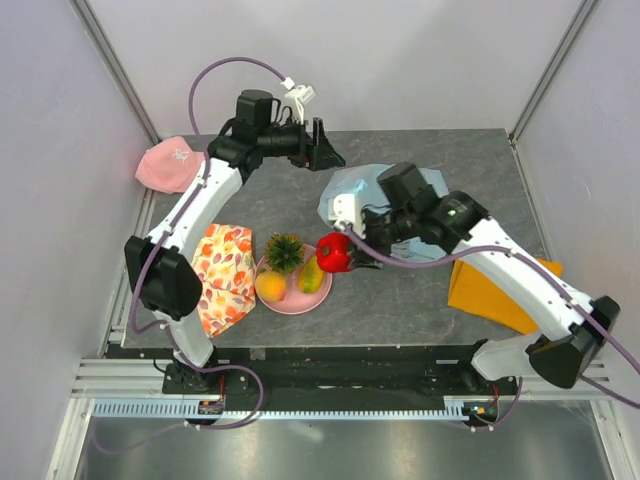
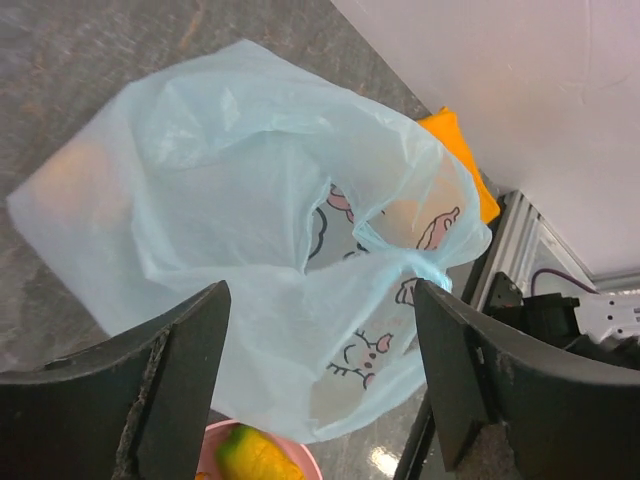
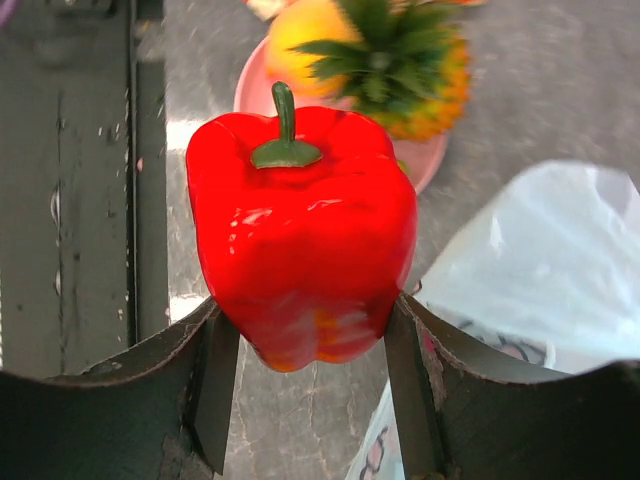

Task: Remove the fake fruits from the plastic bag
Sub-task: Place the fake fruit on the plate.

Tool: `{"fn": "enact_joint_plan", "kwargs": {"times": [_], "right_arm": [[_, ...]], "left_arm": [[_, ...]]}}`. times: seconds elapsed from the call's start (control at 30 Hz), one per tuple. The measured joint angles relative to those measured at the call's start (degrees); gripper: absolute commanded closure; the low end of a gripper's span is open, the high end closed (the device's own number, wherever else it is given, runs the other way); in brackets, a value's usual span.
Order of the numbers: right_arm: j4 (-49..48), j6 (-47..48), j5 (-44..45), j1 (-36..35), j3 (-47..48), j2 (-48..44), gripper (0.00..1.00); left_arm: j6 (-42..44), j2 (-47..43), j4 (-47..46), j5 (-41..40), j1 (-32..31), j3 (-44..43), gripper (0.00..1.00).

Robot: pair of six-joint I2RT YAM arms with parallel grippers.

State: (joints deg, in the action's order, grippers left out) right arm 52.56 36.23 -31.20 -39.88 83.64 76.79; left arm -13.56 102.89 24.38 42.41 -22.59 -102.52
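My right gripper is shut on a glossy red bell pepper, stem up, held above the table just right of the pink plate. On that plate stand a spiky pineapple, a yellow-green mango and an orange-yellow fruit. The light-blue plastic bag with its cat print lies crumpled on the table behind the pepper, and faint orange shapes show through its film. My left gripper hangs open above the bag, nothing between its fingers.
A floral orange-and-white cloth lies left of the plate. A flat orange cloth lies at the right under my right arm. A pink object sits at the back left corner. White walls close the table on three sides.
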Motion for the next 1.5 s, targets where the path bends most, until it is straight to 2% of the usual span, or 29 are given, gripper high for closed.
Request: {"fn": "enact_joint_plan", "kwargs": {"times": [0.13, 0.3, 0.47, 0.6, 0.97, 1.33, 1.5], "right_arm": [[0.3, 5.0, 3.2, -7.6, -1.4, 4.7, 0.62], [-1.3, 8.5, 8.3, -16.4, -6.7, 6.6, 0.62], [-4.9, 9.0, 13.5, -20.6, -9.2, 9.1, 0.61], [-9.7, 8.4, 18.1, -22.8, -9.9, 12.1, 0.61], [-21.0, 4.6, 28.5, -27.6, -11.5, 17.2, 0.59], [-23.5, 3.7, 33.1, -27.7, -11.6, 21.1, 0.57], [-23.6, 2.7, 33.9, -27.7, -11.6, 22.2, 0.5]], "left_arm": [[1.5, -4.5, 2.1, -1.4, 2.5, 0.1, 0.18], [2.5, -15.5, 2.7, -1.9, 7.9, 3.3, 0.19], [3.0, -26.5, 2.8, -1.6, 12.1, 7.6, 0.19], [3.1, -31.2, 3.0, -0.3, 13.4, 10.3, 0.19], [3.0, -32.5, 3.4, 1.7, 15.5, 17.8, 0.2], [2.6, -32.6, 3.3, 3.2, 16.5, 18.6, 0.2], [2.2, -32.5, 2.7, 3.8, 16.8, 19.4, 0.2]]}}
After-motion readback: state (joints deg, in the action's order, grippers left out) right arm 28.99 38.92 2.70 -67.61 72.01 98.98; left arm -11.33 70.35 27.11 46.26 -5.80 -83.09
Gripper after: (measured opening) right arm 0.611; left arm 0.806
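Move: The right hand holds the red pepper. The plate it is bound for lies about 11 cm left, 3 cm ahead and 22 cm below. On the plate, the mango sits some 7 cm left and 4 cm ahead of the hand, the orange 16 cm left and 1 cm ahead, the pineapple 12 cm left and 8 cm ahead. From the empty left hand, the plate is roughly 15 cm back, 6 cm left and 27 cm below. Lowering the pepper in a kept grip, the right hand sinks about 17 cm and carries left some 10 cm towards the near right part of the plate, first dipping back, then easing forward again, while its fingers tip more steeply down. The open left hand withdraws from above the bag, going left some 14 cm, up and back, then settling a little lower. ##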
